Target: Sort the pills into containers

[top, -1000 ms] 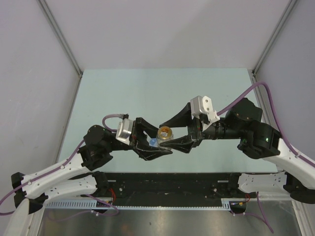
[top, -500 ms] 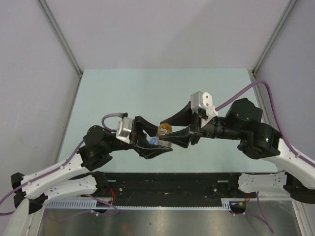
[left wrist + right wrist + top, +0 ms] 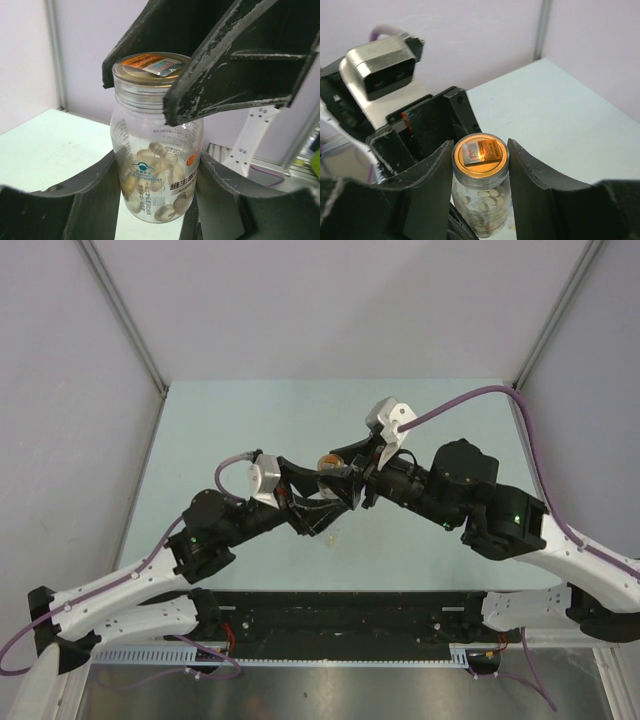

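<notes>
A stubby clear jar [image 3: 156, 150] with a gold-orange cap [image 3: 480, 152] is held up off the table, upright. Pale tan pills [image 3: 161, 165] lie inside it. My left gripper [image 3: 155, 197] is shut on the jar's lower body, one finger on each side. From the side, my right gripper [image 3: 480, 162] is shut on the cap, its fingers [image 3: 225, 65] pressing the rim from both sides. In the top view the jar [image 3: 326, 461] shows where the left gripper [image 3: 322, 502] and the right gripper [image 3: 343, 478] meet, over the middle of the table.
The pale green table [image 3: 250, 420] is walled by grey panels left, right and behind. A dark rail [image 3: 340, 605] runs along the near edge between the arm bases. The right arm's purple cable [image 3: 470, 398] loops over the table's right half.
Both arms have carried the jar away from the near edge toward the table's middle and lowered it slightly. The right gripper has turned and closed on the cap.
</notes>
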Tool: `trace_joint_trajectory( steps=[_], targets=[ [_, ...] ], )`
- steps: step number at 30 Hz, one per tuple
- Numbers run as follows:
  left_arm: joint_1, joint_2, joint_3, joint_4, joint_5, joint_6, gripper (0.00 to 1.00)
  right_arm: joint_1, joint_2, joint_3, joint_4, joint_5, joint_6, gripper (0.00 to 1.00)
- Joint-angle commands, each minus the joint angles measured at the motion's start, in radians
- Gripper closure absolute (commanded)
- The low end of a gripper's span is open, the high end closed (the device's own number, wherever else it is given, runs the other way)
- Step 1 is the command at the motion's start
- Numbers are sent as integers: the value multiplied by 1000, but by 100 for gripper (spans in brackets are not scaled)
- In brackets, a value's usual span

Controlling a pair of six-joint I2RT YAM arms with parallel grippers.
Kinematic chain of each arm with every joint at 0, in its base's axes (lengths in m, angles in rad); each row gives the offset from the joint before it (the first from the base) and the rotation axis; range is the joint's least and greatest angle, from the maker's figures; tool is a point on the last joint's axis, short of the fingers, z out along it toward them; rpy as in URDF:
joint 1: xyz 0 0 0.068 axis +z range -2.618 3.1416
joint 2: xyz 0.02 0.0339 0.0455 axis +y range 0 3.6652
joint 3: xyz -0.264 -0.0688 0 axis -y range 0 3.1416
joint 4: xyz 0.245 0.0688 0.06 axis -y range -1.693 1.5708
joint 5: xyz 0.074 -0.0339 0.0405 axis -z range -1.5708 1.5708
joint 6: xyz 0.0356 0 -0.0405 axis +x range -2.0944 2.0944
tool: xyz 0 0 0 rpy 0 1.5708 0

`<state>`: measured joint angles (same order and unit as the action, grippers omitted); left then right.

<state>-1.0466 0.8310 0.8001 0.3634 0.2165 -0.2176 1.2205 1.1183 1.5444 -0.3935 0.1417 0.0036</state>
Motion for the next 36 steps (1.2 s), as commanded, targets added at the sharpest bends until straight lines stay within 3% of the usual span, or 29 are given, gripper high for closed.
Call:
trace_joint_trajectory(
  steps=[1,5,8,9,10,11,12,21,29,36],
  targets=[
    [0,22,71,34,-134,86,100,11,41,34,-4,338,44,95],
    [-1,39,91,25,-146,95,100,43,48,34,8,432,46,90],
    [-1,36,91,20,-146,96,100,68,38,34,15,427,21,62],
    [0,33,90,19,-146,96,99,74,34,33,18,405,12,45],
    [-1,33,88,17,-147,96,100,76,29,31,22,389,6,40],
    [0,28,85,16,-147,93,99,82,15,28,27,353,0,26],
    [-1,25,83,14,-147,92,100,85,8,20,30,336,-1,22],
    [-1,-44,59,-32,-86,55,100,80,-118,13,16,202,-26,13],
    [-3,-44,70,-44,225,-6,99,51,-186,37,-51,-245,-79,12],
    [-30,0,106,-44,366,12,100,50,-166,37,-97,-324,-128,12]
  ],
)
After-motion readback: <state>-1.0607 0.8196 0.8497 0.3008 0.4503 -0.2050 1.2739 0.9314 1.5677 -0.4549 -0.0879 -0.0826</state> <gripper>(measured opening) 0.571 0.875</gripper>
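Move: The jar's lid sits between the right hand's fingers, practically at its hand point, with the body of the jar about 5 cm below. The left hand holds that body, its middle roughly 1 cm above the hand point, with the lid some 6 cm up and 1 cm to the left. The blue-capped container lies on the table about 10 cm ahead of the left hand, 1 cm to its left and some 33 cm down. Forward together at first, about 3 cm and sinking slightly, the hands finish a twist: the right, fingers on the lid, turns some 15 degrees clockwise while the left turns the jar counter-clockwise against it. The right then opens wide, lets go and backs off about 10 cm, rising some 6 cm and drawing right, swinging counter-clockwise; the left, keeping its hold, carries the jar back about 8 cm, turning clockwise. ##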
